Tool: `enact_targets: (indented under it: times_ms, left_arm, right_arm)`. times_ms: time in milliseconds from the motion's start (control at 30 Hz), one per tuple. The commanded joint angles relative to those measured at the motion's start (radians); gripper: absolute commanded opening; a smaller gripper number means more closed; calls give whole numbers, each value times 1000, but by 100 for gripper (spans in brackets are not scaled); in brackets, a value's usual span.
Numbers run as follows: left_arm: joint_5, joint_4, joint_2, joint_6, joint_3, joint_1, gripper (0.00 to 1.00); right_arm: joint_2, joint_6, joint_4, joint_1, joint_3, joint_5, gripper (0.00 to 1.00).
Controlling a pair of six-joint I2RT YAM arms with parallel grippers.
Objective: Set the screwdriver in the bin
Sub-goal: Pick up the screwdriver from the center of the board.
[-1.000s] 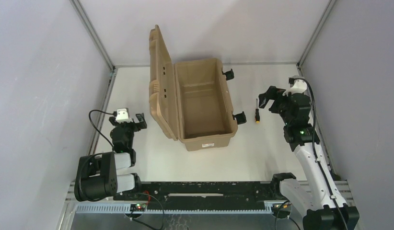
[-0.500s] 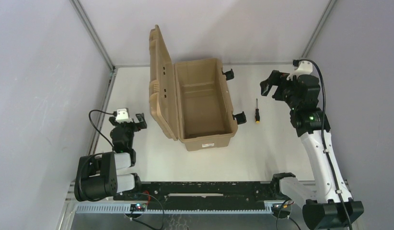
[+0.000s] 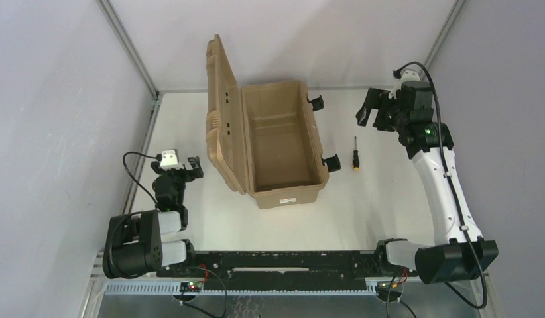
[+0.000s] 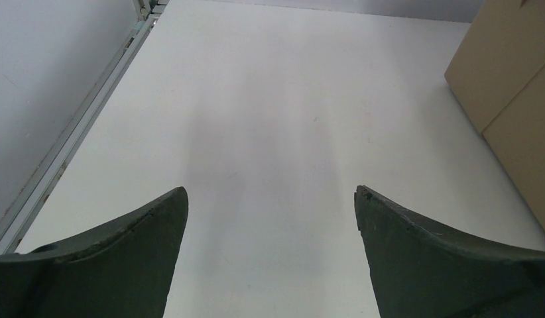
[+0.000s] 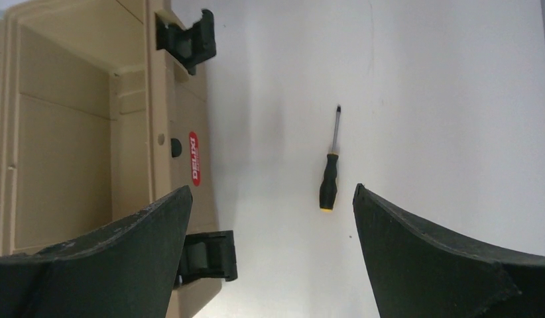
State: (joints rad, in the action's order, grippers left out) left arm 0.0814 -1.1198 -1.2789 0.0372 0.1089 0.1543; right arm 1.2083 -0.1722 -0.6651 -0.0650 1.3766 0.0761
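Note:
The screwdriver (image 3: 355, 158), black-handled with a yellow butt and thin shaft, lies flat on the white table right of the bin (image 3: 286, 195). The bin is a tan case whose lid (image 3: 220, 112) stands up on its left side. My right gripper (image 3: 369, 114) hangs open above the table, beyond and slightly right of the screwdriver. In the right wrist view the screwdriver (image 5: 329, 180) lies just ahead of the open right gripper (image 5: 272, 188), near its right finger, with the bin (image 5: 138, 152) on the left. My left gripper (image 3: 193, 167) rests open left of the bin, holding nothing (image 4: 270, 189).
Two black latches (image 3: 315, 102) (image 3: 331, 162) stick out of the bin's right side toward the screwdriver. A metal rail (image 3: 142, 142) borders the table on the left. Grey walls close in on three sides. The bin's tan side (image 4: 515, 79) shows right of the left gripper.
The right arm has straightened, carrying its open gripper from beside the screwdriver toward the back of the table. The screwdriver, the bin and the left arm have not moved.

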Motion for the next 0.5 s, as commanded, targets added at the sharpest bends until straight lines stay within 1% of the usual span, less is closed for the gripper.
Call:
enact_targets:
  times_ms: [0,200,467]
  left_arm:
    - [-5,-33,17,1,38,-6,100]
    - [-5,-34,16,1,40,-7,100]
    - [-5,-33,17,1,40,-6,100]
  right_arm:
    - [60,20,-94,5,73,-25,99]
    - [154,25,-146,6,112,-29,99]
    - [264,29,-177,0,112,-46,98]
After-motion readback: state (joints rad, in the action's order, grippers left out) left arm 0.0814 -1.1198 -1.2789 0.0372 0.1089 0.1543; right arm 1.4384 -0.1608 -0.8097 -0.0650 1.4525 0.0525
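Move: The right hand, empty and open, hangs some 29 cm above the screwdriver, whose middle lies about 7 cm ahead and 2 cm to its left. The bin's middle is roughly 6 cm ahead and 27 cm left; the bin's near latch sits 5 cm back and 13 cm left, the far latch 19 cm ahead and 16 cm left. From the left hand the screwdriver is about 8 cm ahead, 59 cm to the right and 10 cm lower. Downward, gathering speed, the right hand sinks about 7 cm towards the screwdriver, easing some 2 cm forward as it goes. The wrist tips the fingers roughly 15 degrees further down towards the table; they stay wide open, still well above the screwdriver and touching nothing. ##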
